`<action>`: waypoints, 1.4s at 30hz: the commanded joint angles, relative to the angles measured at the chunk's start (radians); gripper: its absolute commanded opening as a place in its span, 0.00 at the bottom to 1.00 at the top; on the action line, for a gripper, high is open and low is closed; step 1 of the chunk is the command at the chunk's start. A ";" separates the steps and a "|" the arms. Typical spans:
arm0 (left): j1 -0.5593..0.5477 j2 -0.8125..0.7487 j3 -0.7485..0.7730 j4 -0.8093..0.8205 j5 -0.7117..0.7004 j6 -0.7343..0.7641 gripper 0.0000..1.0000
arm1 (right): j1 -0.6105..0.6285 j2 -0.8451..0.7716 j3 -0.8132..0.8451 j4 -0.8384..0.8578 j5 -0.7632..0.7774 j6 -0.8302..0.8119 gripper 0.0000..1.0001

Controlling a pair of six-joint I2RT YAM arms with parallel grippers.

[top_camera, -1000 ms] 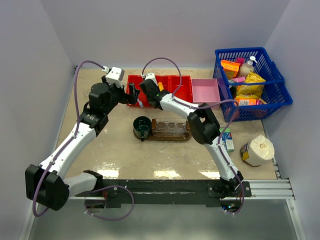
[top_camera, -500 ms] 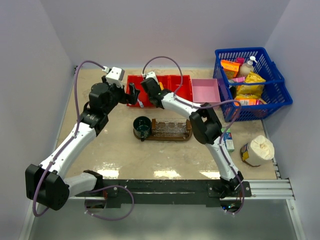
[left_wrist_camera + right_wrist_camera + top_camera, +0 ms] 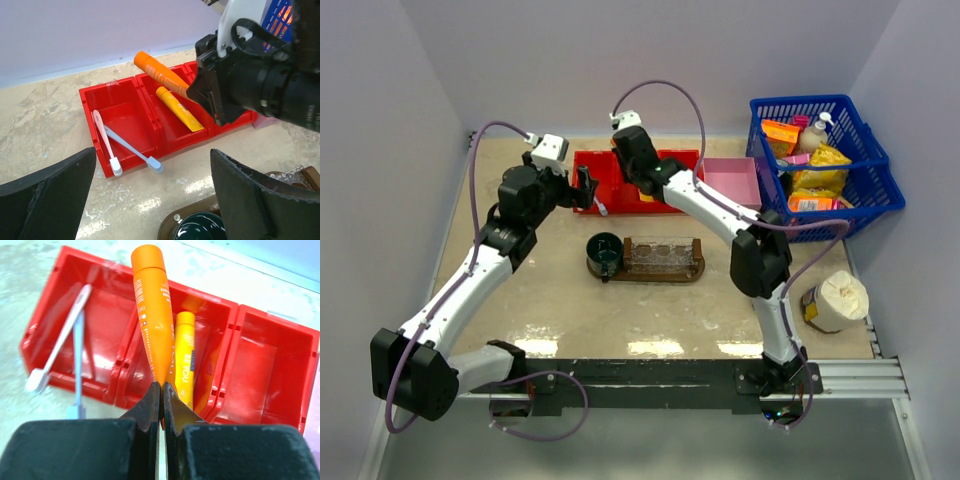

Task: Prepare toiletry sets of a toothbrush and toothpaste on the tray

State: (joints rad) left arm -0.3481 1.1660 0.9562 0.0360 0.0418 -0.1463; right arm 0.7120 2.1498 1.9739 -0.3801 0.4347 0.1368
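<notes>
My right gripper point(image 3: 161, 387) is shut on the flat end of the deep orange toothpaste point(image 3: 152, 315), holding it cap-forward above the red bin point(image 3: 260, 365). The yellower toothpaste point(image 3: 185, 355) lies in the bin's middle compartment. A pale pink and a light blue toothbrush lie crossed in the left compartment, heads over its front wall. My left gripper point(image 3: 152, 200) is open and holds nothing, hovering in front of that compartment. The brown tray point(image 3: 650, 279) lies at mid-table, nearer to me than the bin.
A dark green cup point(image 3: 604, 252) and a clear holder point(image 3: 660, 255) stand on the tray. A pink box point(image 3: 731, 182) sits right of the red bin. A blue basket point(image 3: 825, 165) of goods is at the far right, a paper roll point(image 3: 835, 300) nearer.
My right gripper closed on the deep orange tube and rose away from the bin toward the back wall with it. The left arm has stayed still.
</notes>
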 commanded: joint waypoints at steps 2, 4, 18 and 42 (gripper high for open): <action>0.000 -0.029 0.027 0.034 0.009 0.045 1.00 | -0.014 -0.139 -0.047 -0.031 -0.145 -0.013 0.00; 0.000 -0.029 0.029 0.042 0.068 0.082 1.00 | -0.017 -0.200 -0.087 -0.051 -0.204 -0.014 0.00; -0.032 -0.029 0.069 -0.066 0.653 0.335 1.00 | -0.022 -0.577 -0.273 -0.359 -0.484 -0.008 0.00; -0.245 0.067 0.158 -0.401 0.935 0.482 1.00 | 0.018 -0.735 -0.274 -0.717 -0.777 -0.060 0.00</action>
State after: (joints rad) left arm -0.5743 1.2076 1.0744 -0.2970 0.8860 0.2859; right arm 0.7265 1.4666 1.6760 -1.0714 -0.2386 0.1108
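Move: In the right fingers, the orange toothpaste lies about 18 cm ahead of the left hand, 9 cm to its right and 9 cm lower; the toothbrushes are some 14 cm ahead of the left hand, 3 cm right and 22 cm below. From the right hand, the tray is about 15 cm back, 4 cm right and 15 cm down, the green cup 15 cm back, 6 cm left, 11 cm down. Drawing back from the red box, the right hand keeps its pinch on the orange tube and carries it some 27 cm back over the tray, 7 cm right and 8 cm up, turning counter-clockwise and tipping down about 30 degrees each. The left hand, fingers still wide open, swings back and right some 20 cm, turning about 65 degrees clockwise to bring its fingers around the tube's free part. ##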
